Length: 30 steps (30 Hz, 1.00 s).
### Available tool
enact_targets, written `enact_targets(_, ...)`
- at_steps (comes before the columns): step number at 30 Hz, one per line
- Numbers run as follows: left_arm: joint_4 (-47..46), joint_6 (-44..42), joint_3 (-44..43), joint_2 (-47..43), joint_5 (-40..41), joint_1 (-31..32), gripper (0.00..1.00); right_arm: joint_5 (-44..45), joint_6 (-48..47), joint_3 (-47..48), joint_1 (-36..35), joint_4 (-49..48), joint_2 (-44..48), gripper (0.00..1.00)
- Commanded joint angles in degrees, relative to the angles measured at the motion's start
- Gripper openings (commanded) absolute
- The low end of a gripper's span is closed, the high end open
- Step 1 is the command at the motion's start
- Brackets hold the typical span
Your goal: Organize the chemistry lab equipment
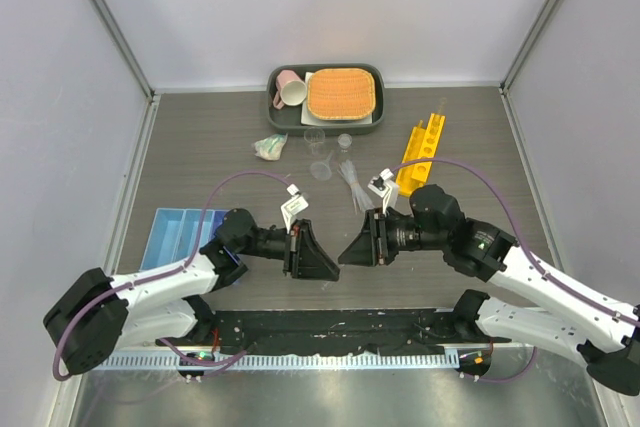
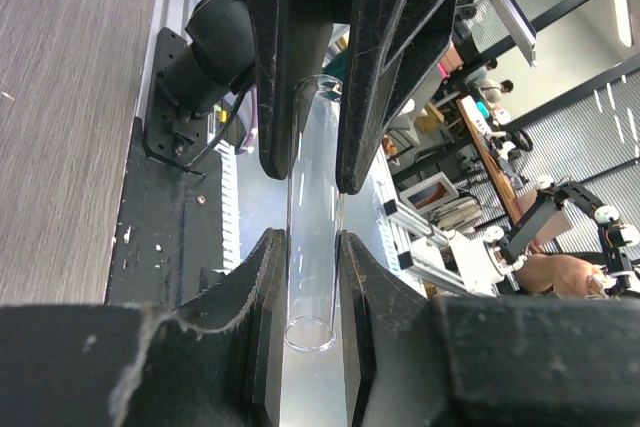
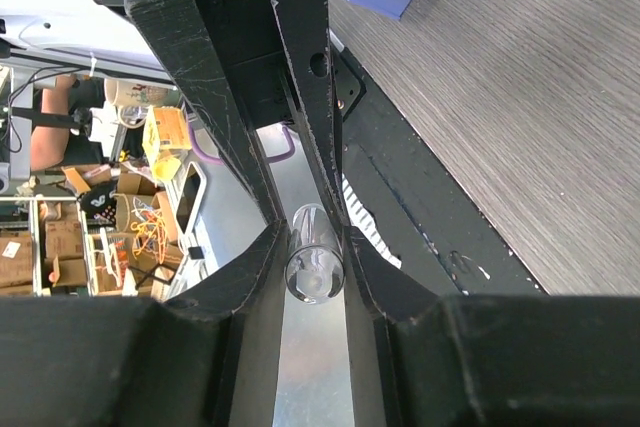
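Observation:
My two grippers meet tip to tip high over the table's near middle, and both are shut on one thin glass tube. In the left wrist view the tube (image 2: 312, 247) runs from my left gripper (image 2: 305, 247) up into the right gripper's fingers (image 2: 390, 67). In the right wrist view its rounded end (image 3: 314, 269) sits between my right gripper's pads (image 3: 312, 239). From above, the left gripper (image 1: 322, 259) faces the right gripper (image 1: 352, 247); the tube is hidden there. The yellow rack (image 1: 420, 147) lies at the right. The blue tray (image 1: 180, 237) lies at the left.
Small clear beakers (image 1: 315, 137), a funnel (image 1: 322, 169) and a bunch of pipettes and tubes (image 1: 350, 179) lie mid-table. A crumpled green-and-white item (image 1: 268, 147) lies left of them. At the back, a dark tray (image 1: 378, 119) holds a pink mug (image 1: 290, 89) and an orange mat (image 1: 342, 93).

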State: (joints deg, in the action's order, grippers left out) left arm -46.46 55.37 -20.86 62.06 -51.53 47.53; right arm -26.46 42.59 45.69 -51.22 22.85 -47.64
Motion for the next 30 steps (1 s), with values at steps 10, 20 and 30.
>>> enact_targets(10, 7.9, -2.4, -0.8, -4.1, 2.7, -1.0, 0.90, 5.4, -0.7, 5.3, -1.9, 0.3, 0.0, 0.11)
enact_targets(20, 41.9, -11.2, -8.3, -11.8, 20.3, -0.9, 1.00, 22.0, -7.6, 15.6, -2.0, 15.4, -2.6, 0.09)
enact_targets(30, 60.9, -12.0, -11.1, -16.9, 36.4, -1.0, 1.00, 44.7, -13.1, 24.3, -1.1, 21.3, -11.7, 0.06)
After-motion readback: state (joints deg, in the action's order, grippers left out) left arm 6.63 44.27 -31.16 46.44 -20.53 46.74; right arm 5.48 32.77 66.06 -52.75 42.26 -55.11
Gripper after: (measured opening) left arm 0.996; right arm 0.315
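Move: My right fingers already grip one end of the clear test tube and my left fingers the other, the tube's middle lying about 2 cm from each hand, inward between them. The yellow rack is some 33 cm ahead and 20 cm to the right of my right hand, about 20 cm lower. The bundle of clear sticks lies about 24 cm ahead of that hand and 2 cm right, 22 cm below. I open my left fingers wide to let go of the test tube, then draw that hand forward about 6 cm, left and down, its fingers swinging forward and tipping down. My right hand keeps its pinch on the tube and carries it some 8 cm forward, with a smaller shift right and up, towards the yellow rack, turning clockwise roughly 20 degrees as its fingers dip. ##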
